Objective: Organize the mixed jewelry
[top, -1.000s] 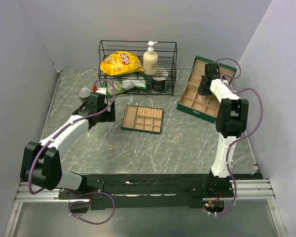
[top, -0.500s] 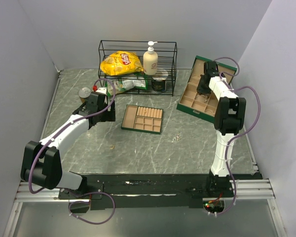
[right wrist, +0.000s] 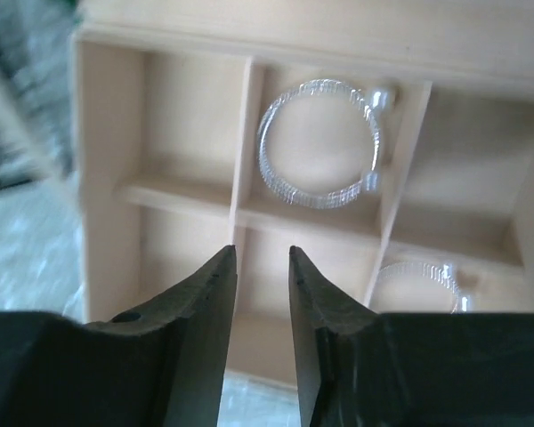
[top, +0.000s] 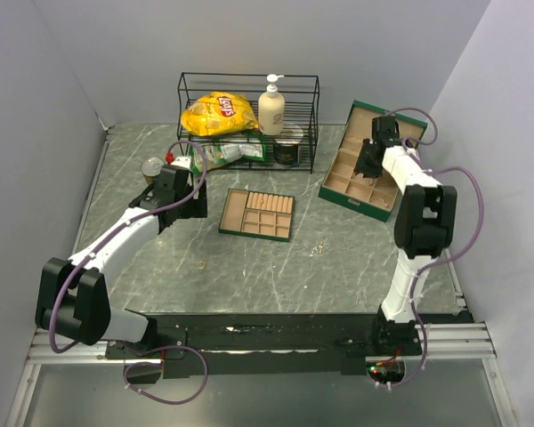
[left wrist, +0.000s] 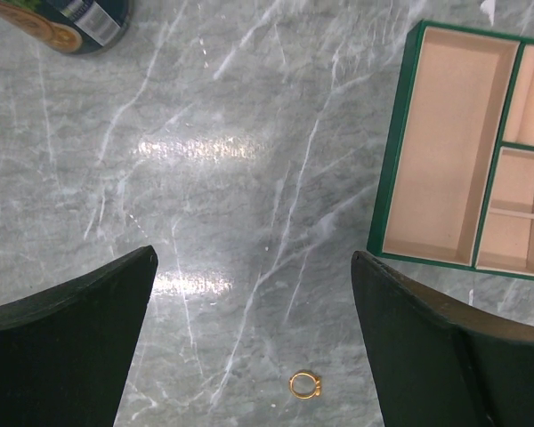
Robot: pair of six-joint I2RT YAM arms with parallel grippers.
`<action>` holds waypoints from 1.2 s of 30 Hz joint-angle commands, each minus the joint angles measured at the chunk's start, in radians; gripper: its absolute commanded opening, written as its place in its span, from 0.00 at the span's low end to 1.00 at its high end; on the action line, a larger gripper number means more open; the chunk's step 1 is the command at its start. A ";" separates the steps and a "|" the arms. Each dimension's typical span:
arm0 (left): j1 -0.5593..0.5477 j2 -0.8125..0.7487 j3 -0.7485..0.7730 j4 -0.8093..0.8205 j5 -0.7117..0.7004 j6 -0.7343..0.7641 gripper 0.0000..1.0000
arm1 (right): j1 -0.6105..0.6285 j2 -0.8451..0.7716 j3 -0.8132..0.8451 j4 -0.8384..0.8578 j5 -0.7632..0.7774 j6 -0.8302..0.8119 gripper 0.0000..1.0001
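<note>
My right gripper point(top: 370, 162) hangs over the green jewelry box point(top: 349, 201) at the right. In the right wrist view its jaws point(right wrist: 262, 251) stand a little apart with nothing between them, so it is open. Just past them a silver bangle point(right wrist: 324, 201) with two pearl ends lies in one tan compartment, and a second bangle point(right wrist: 408, 267) lies in the compartment diagonally below and to its right. My left gripper point(left wrist: 254, 256) is wide open above bare table. A small gold ring point(left wrist: 305, 384) lies below it, also seen from above point(top: 203, 264). A fine pale chain point(top: 319, 249) lies loose mid-table.
The flat divider tray point(top: 240, 209) lies mid-table, its corner point(left wrist: 445, 133) to the right of my left fingers. A tin can point(top: 152, 167) stands by the left gripper. At the back a wire rack point(top: 247, 120) holds a chips bag, a soap bottle and a jar. Walls close both sides.
The right gripper's jaws have parted slightly over the jewelry box and its elbow has swung to the right. The left arm has stayed still.
</note>
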 commanded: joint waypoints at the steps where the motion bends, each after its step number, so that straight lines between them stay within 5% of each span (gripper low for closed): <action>1: 0.002 -0.064 0.023 0.012 -0.037 0.010 0.96 | 0.014 -0.207 -0.153 0.118 -0.072 0.010 0.39; 11: 0.002 -0.080 0.028 -0.005 -0.052 0.006 0.96 | 0.158 -0.469 -0.446 0.184 -0.112 0.067 0.40; 20: 0.003 -0.086 0.029 -0.016 -0.161 -0.040 0.96 | 0.492 -0.552 -0.604 0.215 -0.125 0.183 0.40; 28: 0.123 -0.109 0.047 -0.027 -0.130 -0.108 0.96 | 0.852 -0.402 -0.477 0.209 0.024 0.373 0.39; 36: 0.249 -0.156 0.043 -0.021 -0.097 -0.161 0.96 | 1.017 -0.167 -0.231 0.140 0.106 0.480 0.36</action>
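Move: The gold ring I'm after lies about 48 cm to the left of my right hand and 27 cm back, some 6 cm lower. My right hand is still above the open green box. The compartment tray is about 33 cm left and 11 cm back of it, and the little earring pile 14 cm left and 22 cm back. From my left hand the ring is about 13 cm back, 4 cm right and 9 cm below. I lift my right hand back out of the green box by about 4 cm, then swing it left and back towards the gold ring, roughly 39 cm left and 25 cm back in all. It passes forward of the earrings to the tray's near side, sinking a little and turning about 35 degrees counter-clockwise, empty fingers part-open. My left hand clears off some 9 cm left, rising and turning counter-clockwise, wide open. ##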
